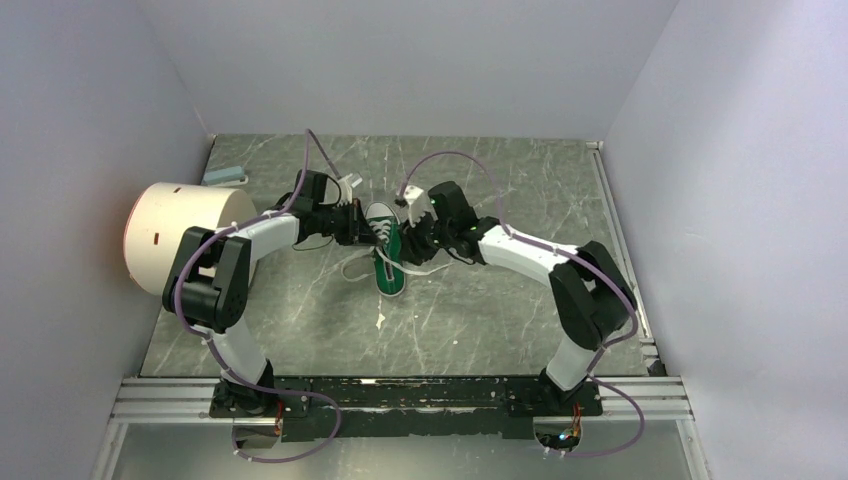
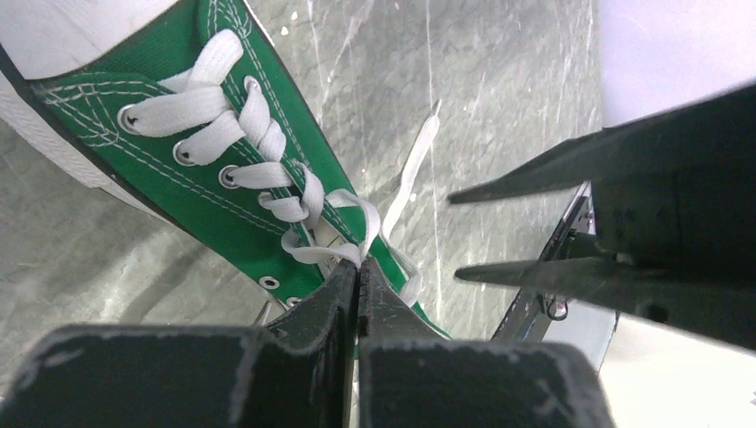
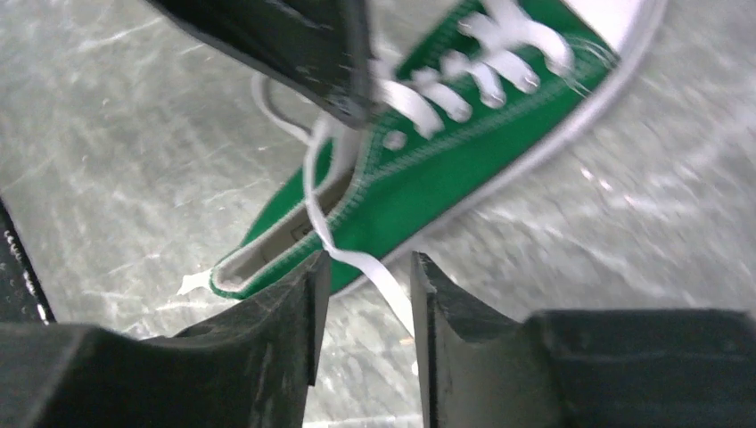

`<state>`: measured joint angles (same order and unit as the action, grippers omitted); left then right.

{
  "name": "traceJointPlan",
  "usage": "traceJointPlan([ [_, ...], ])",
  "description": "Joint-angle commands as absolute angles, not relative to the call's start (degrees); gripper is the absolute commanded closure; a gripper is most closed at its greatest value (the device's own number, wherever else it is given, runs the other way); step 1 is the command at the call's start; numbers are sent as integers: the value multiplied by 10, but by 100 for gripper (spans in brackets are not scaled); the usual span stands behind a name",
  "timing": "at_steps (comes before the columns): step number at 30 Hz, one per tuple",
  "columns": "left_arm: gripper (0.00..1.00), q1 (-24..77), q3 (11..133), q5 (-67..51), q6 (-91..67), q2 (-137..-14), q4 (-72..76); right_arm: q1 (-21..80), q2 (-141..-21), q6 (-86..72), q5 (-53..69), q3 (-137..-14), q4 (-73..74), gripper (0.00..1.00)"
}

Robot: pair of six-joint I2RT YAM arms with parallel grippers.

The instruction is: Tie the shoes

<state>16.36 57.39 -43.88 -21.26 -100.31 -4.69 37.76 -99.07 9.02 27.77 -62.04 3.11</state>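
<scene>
A small green sneaker [image 1: 386, 252] with white laces, white toe cap and white sole edge lies on the grey table, toe to the far side. My left gripper [image 2: 358, 266] is shut on a white lace [image 2: 334, 254] at the shoe's upper eyelets [image 2: 267, 283]. It sits at the shoe's left side in the top view [image 1: 357, 226]. My right gripper [image 3: 365, 263] is open at the shoe's right side [image 1: 412, 232]. A loose lace strand [image 3: 379, 276] runs between its fingers, not pinched. The shoe [image 3: 428, 169] lies just beyond them.
A white cylinder with an orange glow [image 1: 180, 232] stands at the left wall. A pale blue block [image 1: 224, 175] lies at the far left. White walls enclose the table [image 1: 500, 320]. A small white scrap [image 1: 380, 321] lies near the shoe's heel.
</scene>
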Motion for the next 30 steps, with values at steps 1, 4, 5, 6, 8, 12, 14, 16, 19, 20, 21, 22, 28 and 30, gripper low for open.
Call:
traceJointPlan([
  [1,95,167,592,-458,-230,-996,-53,355,-927,-129,101,-609,107,54],
  [4,95,167,597,-457,-230,-994,-65,323,-927,-256,71,-615,170,48],
  [5,95,167,599,-458,-230,-994,-68,313,-939,-290,69,-623,192,48],
  [6,95,167,600,-460,-232,-994,-69,304,-956,-328,63,-632,212,47],
  [8,95,168,601,-469,-241,-998,-63,292,-991,-394,55,-660,249,46],
  [12,95,171,608,-471,-253,-1001,-58,291,-1047,-513,2,-700,327,45],
  [14,95,173,609,-471,-256,-1000,-53,293,-1077,-544,-26,-727,363,44],
  [16,95,176,612,-467,-254,-1002,-58,297,-1107,-575,-53,-757,402,45],
  [19,95,181,613,-459,-252,-1005,-61,306,-1138,-632,-77,-793,464,46],
  [20,95,181,610,-459,-256,-1005,-56,310,-1143,-649,-80,-801,479,46],
  [21,95,182,606,-461,-261,-1005,-48,314,-1144,-663,-83,-804,489,46],
  [22,95,182,603,-462,-264,-1005,-44,317,-1142,-673,-89,-803,493,46],
  [28,95,184,606,-451,-247,-1003,-59,326,-1129,-685,-134,-810,512,44],
  [30,95,184,605,-453,-245,-1004,-56,327,-1130,-686,-130,-808,512,44],
])
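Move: On the table about 12 cm to the right of the right hand, roughly level with it fore-and-aft and some 9 cm below, lies the free lace end. The shoe's middle is about 5 cm left of the right hand and 4 cm ahead, about 6 cm lower. From the left hand, already pinching the laces, the lace end is some 20 cm right, 4 cm back and 8 cm down; another lace loop lies 7 cm left, 4 cm back. Swinging away from the shoe, the right hand sweeps about 12 cm right in a shallow forward-and-back arc, then sinks some 8 cm to the lace end, turning clockwise about 90 degrees until the fingers, opening wider, point almost straight down. The left hand keeps its pinch on the laces, easing about 1.5 cm right and up. ##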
